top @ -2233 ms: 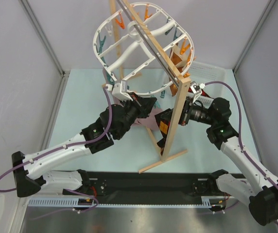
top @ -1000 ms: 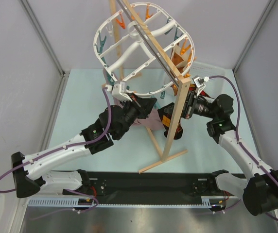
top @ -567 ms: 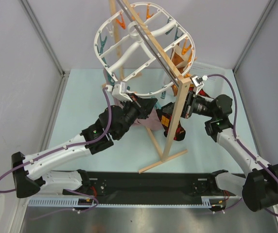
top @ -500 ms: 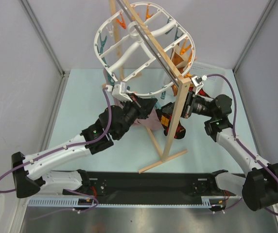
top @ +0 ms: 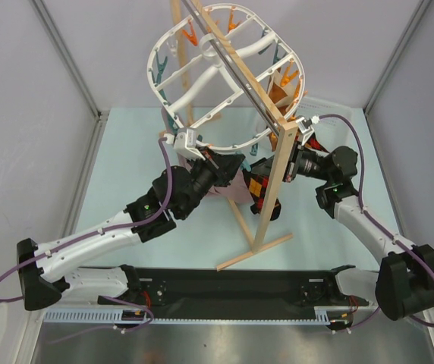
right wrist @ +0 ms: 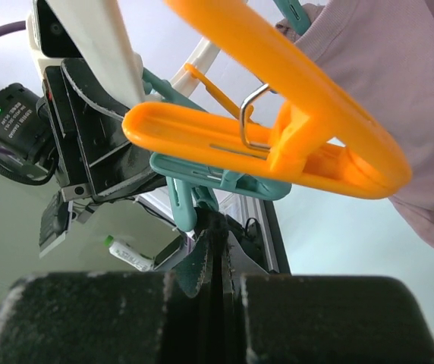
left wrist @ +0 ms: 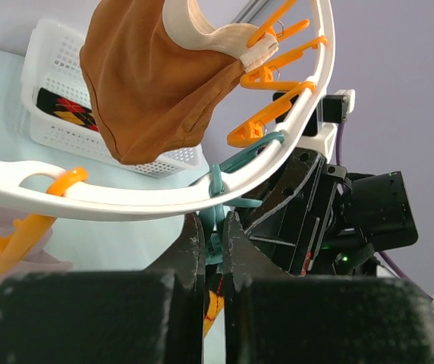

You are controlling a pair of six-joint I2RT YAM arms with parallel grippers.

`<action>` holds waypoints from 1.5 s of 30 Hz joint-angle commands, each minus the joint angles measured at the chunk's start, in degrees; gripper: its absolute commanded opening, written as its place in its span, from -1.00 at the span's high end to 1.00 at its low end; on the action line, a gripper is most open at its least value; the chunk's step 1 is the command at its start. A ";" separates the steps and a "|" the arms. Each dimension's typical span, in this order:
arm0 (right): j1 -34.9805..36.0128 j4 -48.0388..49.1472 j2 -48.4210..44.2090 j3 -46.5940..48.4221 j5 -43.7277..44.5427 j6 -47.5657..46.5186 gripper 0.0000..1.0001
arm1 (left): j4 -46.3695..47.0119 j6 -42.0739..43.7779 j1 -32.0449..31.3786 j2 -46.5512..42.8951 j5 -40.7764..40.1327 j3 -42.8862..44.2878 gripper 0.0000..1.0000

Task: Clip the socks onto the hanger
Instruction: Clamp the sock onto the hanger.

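Observation:
The white oval hanger [top: 202,68] hangs from the wooden stand, ringed with orange and teal clips. My left gripper [top: 231,161] is shut on a teal clip [left wrist: 215,189] at the hanger's lower rim [left wrist: 126,196], pinching its handles. My right gripper [top: 266,168] is shut on the top edge of a black, red and orange check sock [top: 261,189] and holds it right under that teal clip [right wrist: 202,182]. The sock's edge [right wrist: 214,227] sits at the clip's mouth. A bit of the sock [left wrist: 212,303] shows between the left fingers. A second sock [left wrist: 69,110] lies in the white basket.
The wooden stand's post [top: 272,189] rises between the arms, its foot [top: 255,254] on the table. An orange garment [left wrist: 156,83] and a mauve cloth [right wrist: 399,91] hang from the hanger. A white basket [left wrist: 50,136] stands beyond. An orange clip [right wrist: 278,136] juts over the right gripper.
My right arm has moved the sock only slightly, close to the teal clip. My left gripper has stayed shut on the clip.

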 commanded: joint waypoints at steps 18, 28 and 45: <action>1.04 11.76 1.96 3.94 -0.10 7.58 1.00 | 0.51 -0.85 0.50 -1.03 2.70 -0.87 1.00; 2.27 12.73 3.62 4.73 0.26 8.02 1.00 | 0.77 -2.34 0.85 -1.64 3.06 -2.10 0.74; 3.42 13.18 6.18 5.87 1.31 8.11 0.83 | 2.01 -2.96 1.55 -4.28 2.36 -5.00 -0.36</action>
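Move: Pinched between the left fingertips, the open teal clip on the hanger's near rim sits about 1 cm ahead of that hand and 1 cm to its right. A second teal clip hangs about 3 cm ahead and 3 cm right of that hand. From the right hand the held clip is roughly 3 cm left, level fore and aft, and 2 cm up; the gripped plaid sock hangs straight below, its middle 7 cm down, and an orange clip lies 4 cm ahead, 2 cm right and 4 cm above. Lifting the sock's gripped edge not quite 2 cm, the right hand then carries it as far left towards the teal clip's jaws, still pinching it. The left hand keeps the clip squeezed almost without moving until the sock is nearly there, then opens its fingers well over halfway, lets go of the clip and sinks about 2 cm. ##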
